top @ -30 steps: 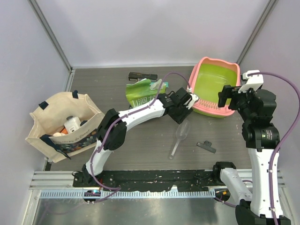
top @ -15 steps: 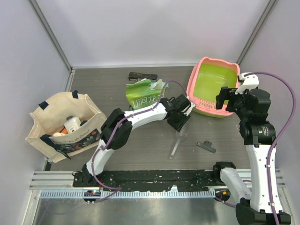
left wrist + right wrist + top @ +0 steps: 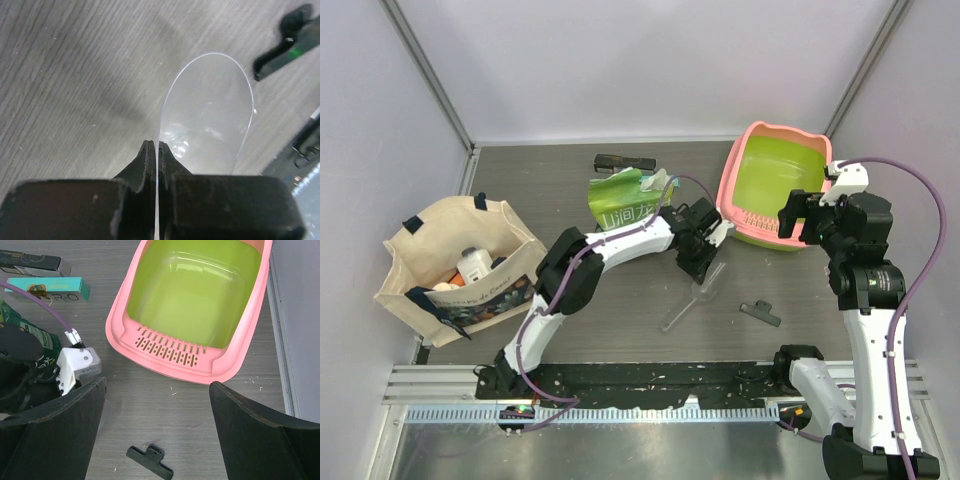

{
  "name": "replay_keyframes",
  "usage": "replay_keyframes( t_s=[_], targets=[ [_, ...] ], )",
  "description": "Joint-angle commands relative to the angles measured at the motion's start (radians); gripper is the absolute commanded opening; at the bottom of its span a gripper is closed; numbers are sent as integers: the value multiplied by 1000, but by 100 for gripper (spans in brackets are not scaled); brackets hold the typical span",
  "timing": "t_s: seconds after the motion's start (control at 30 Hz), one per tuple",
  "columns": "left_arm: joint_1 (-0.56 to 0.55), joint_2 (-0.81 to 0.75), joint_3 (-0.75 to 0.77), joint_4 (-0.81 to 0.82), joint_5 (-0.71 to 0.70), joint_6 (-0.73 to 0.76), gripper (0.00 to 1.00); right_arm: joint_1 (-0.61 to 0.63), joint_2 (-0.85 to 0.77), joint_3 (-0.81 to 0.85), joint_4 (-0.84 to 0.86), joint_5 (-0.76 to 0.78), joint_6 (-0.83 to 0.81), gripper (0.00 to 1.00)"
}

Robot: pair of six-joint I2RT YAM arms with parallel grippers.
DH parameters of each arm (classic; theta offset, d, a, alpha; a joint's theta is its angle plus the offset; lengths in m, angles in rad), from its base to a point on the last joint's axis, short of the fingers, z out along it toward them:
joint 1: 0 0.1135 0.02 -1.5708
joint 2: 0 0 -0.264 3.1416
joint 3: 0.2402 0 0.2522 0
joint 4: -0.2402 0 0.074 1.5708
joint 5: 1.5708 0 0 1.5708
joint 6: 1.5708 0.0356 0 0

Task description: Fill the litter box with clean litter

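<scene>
The litter box (image 3: 775, 180), pink-rimmed with a lime-green basin, stands at the back right with its basin bare (image 3: 190, 295). No clean litter shows in any view. A clear plastic scoop (image 3: 686, 303) lies mid-table. My left gripper (image 3: 703, 262) is shut on the thin rim of its bowl (image 3: 210, 115), the jaws (image 3: 153, 145) pinched flat on the edge. My right gripper (image 3: 802, 213) hangs open over the table just in front of the box's slotted near rim (image 3: 165, 352), with nothing between its fingers (image 3: 157, 386).
A green printed bag (image 3: 623, 203) lies left of the litter box, behind my left arm. A black clip (image 3: 760, 313) rests near the right arm (image 3: 149, 461). A beige tote bag (image 3: 455, 265) stands far left. Small boxes (image 3: 613, 162) lie at the back.
My left gripper pulled back from the litter box's corner down onto the scoop and shut on its rim. The scoop's handle swung left. The right gripper barely shifted.
</scene>
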Motion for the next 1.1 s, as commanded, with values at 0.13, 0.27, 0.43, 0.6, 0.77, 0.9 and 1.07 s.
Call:
replay_keyframes(
  t_s=[0.13, 0.27, 0.43, 0.6, 0.77, 0.9, 1.07],
  targets=[
    [138, -290, 77, 213, 244, -196, 0, -2, -44, 37, 10, -84, -8, 93],
    [215, -361, 112, 374, 183, -349, 0, -2, -47, -2, 69, -269, 52, 93],
    [255, -361, 231, 354, 56, -398, 0, 0, 21, -40, 213, -460, 116, 93],
    [261, -392, 220, 363, 13, -406, 0, 18, 179, 27, 289, -579, 145, 93],
    [271, -410, 208, 360, 0, -408, 0, 145, 238, 58, 381, -676, 147, 93],
    [284, -413, 208, 362, -9, -401, 0, 251, 255, 47, 405, -669, 152, 93],
    [307, -413, 205, 362, 2, -412, 0, 294, 261, 21, 424, -618, 159, 92]
  ],
)
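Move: The left gripper is already shut on the scoop, down at the table; the open right gripper, where the scoop is taken, is about 17 cm right, 2 cm ahead and 26 cm up. From the left hand, the litter bag is 12 cm ahead and 17 cm left, the litter box 23 cm ahead and 18 cm right, the clip 7 cm back and 16 cm right. From the right hand, the scoop is 5 cm back, 18 cm left and 27 cm below. Bring the left gripper quickly up some 34 cm and about 15 cm forward, still pinching the scoop at the bowl's edge near the neck, and swing its fingers from steeply down to pointing right, so that the handle comes towards the right gripper. Meanwhile carry the right gripper about 19 cm left, turning it some 45 degrees counter-clockwise, fingers kept wide open, to the handle's free end without closing. ##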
